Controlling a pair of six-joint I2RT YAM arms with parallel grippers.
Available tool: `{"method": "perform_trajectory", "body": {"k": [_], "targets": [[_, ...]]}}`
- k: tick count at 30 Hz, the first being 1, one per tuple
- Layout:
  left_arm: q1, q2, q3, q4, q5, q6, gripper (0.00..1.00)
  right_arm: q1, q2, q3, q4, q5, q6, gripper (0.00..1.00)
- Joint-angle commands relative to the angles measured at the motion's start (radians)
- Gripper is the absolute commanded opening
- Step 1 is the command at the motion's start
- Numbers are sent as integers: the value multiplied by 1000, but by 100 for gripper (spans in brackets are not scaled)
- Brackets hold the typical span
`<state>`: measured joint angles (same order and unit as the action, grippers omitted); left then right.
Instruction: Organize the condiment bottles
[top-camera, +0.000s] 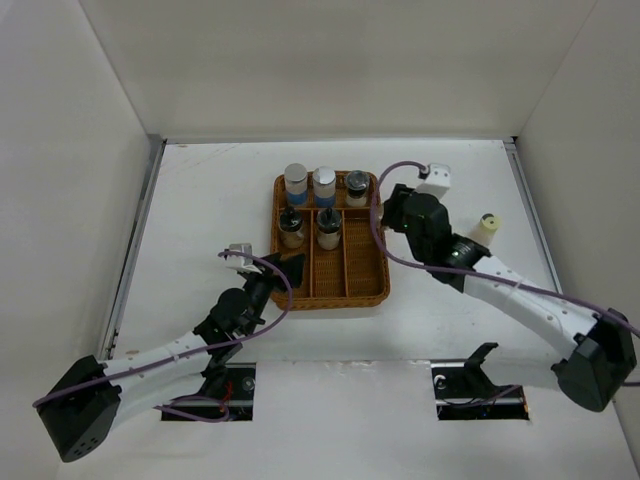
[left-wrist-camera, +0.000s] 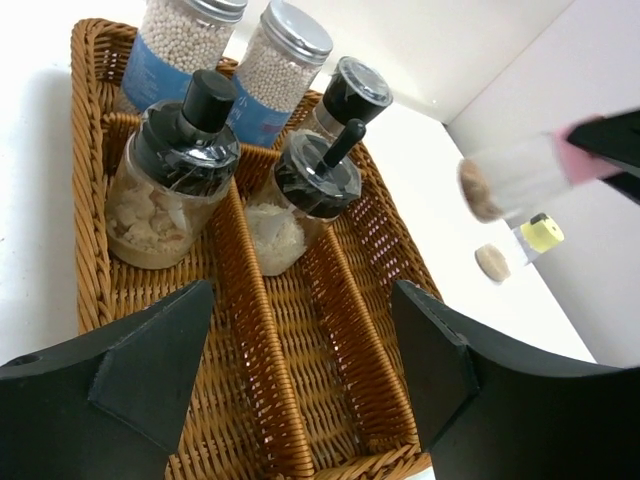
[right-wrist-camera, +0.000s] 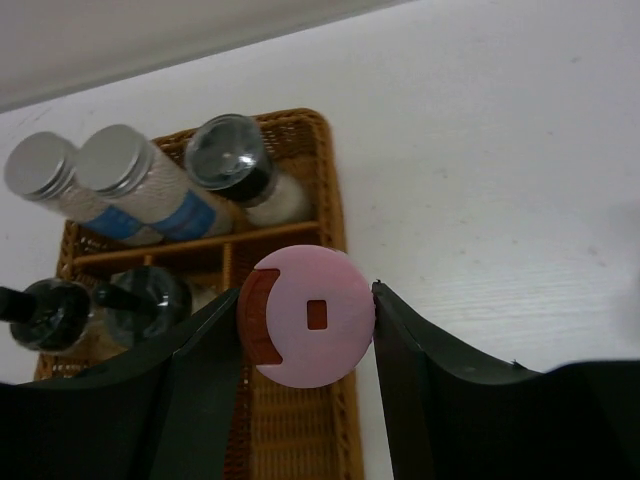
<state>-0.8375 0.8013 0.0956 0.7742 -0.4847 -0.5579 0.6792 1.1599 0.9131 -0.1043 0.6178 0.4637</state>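
Note:
The wicker tray (top-camera: 362, 296) holds two silver-capped bottles with blue labels (top-camera: 296, 183) (top-camera: 324, 183) and a dark-lidded jar (top-camera: 357, 187) in its back row. Two dark pump-top jars (left-wrist-camera: 172, 170) (left-wrist-camera: 305, 190) stand in front of them. My right gripper (right-wrist-camera: 308, 320) is shut on the pink-capped shaker (right-wrist-camera: 312, 316), held above the tray's right rim (right-wrist-camera: 335, 210). In the top view, that gripper (top-camera: 393, 207) partly hides the shaker. A cream-capped bottle (top-camera: 487, 228) stands on the table to the right. My left gripper (left-wrist-camera: 300, 370) is open over the tray's near end, holding nothing.
White walls close in the table on the left, back and right. The right arm's purple cable (top-camera: 378, 235) loops over the tray's right side. A small white box (top-camera: 433, 180) sits on the right wrist to the right of the tray.

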Motion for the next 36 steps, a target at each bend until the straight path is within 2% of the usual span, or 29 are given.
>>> {"method": "perform_trajectory", "body": {"k": [1, 8, 15, 20, 22, 25, 27, 32, 34, 36], "targets": [[11, -25, -10, 53, 5, -11, 72, 41, 105, 78, 113, -21, -43, 42], [5, -2, -4, 57, 23, -16, 75, 47, 314, 181, 170, -52, -94, 43], [4, 7, -2, 59, 24, -20, 75, 47, 463, 204, 210, -61, -94, 44], [-4, -16, -4, 62, 31, -19, 75, 47, 535, 201, 244, -50, -97, 50], [-4, -11, -11, 69, 26, -20, 75, 49, 547, 210, 236, -36, -99, 57], [-1, -25, -13, 74, 34, -23, 75, 59, 506, 201, 233, -20, -85, 74], [-5, -42, -19, 76, 20, -14, 75, 65, 443, 187, 226, -15, -95, 81], [27, -115, -39, 40, -6, -27, 74, 43, 192, 84, 212, -7, -80, 87], [38, -143, -40, 2, -31, -36, 74, -11, 103, 38, 203, -1, -88, 87], [48, -148, -45, -22, -60, -49, 74, -121, 9, -11, 172, 5, -70, 87]]}}
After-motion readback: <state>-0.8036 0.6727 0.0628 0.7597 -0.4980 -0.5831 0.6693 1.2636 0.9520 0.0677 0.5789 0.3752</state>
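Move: The right hand, already holding the pink-lidded bottle, has its spot at the far end of the tray's right-hand compartment, about 6 cm ahead, 8 cm to the left and 14 cm below. Just beyond that spot, some 8 cm farther out, stands the dark-lidded jar. The black-knobbed jar stands roughly 7 cm to the left of the spot and 1 cm nearer. From the left hand the spot lies around 14 cm ahead, 16 cm to the right and 8 cm lower. Its grip kept on the pink-lidded bottle, the right hand swings left and forward over the tray's right edge while sinking, in all about 12 cm down, into the compartment beside the black-knobbed jar. There the fingers open and let go, and the hand lifts some 13 cm, drawing right and a little back. The left hand stirs only late, a couple of centimetres left and up. ##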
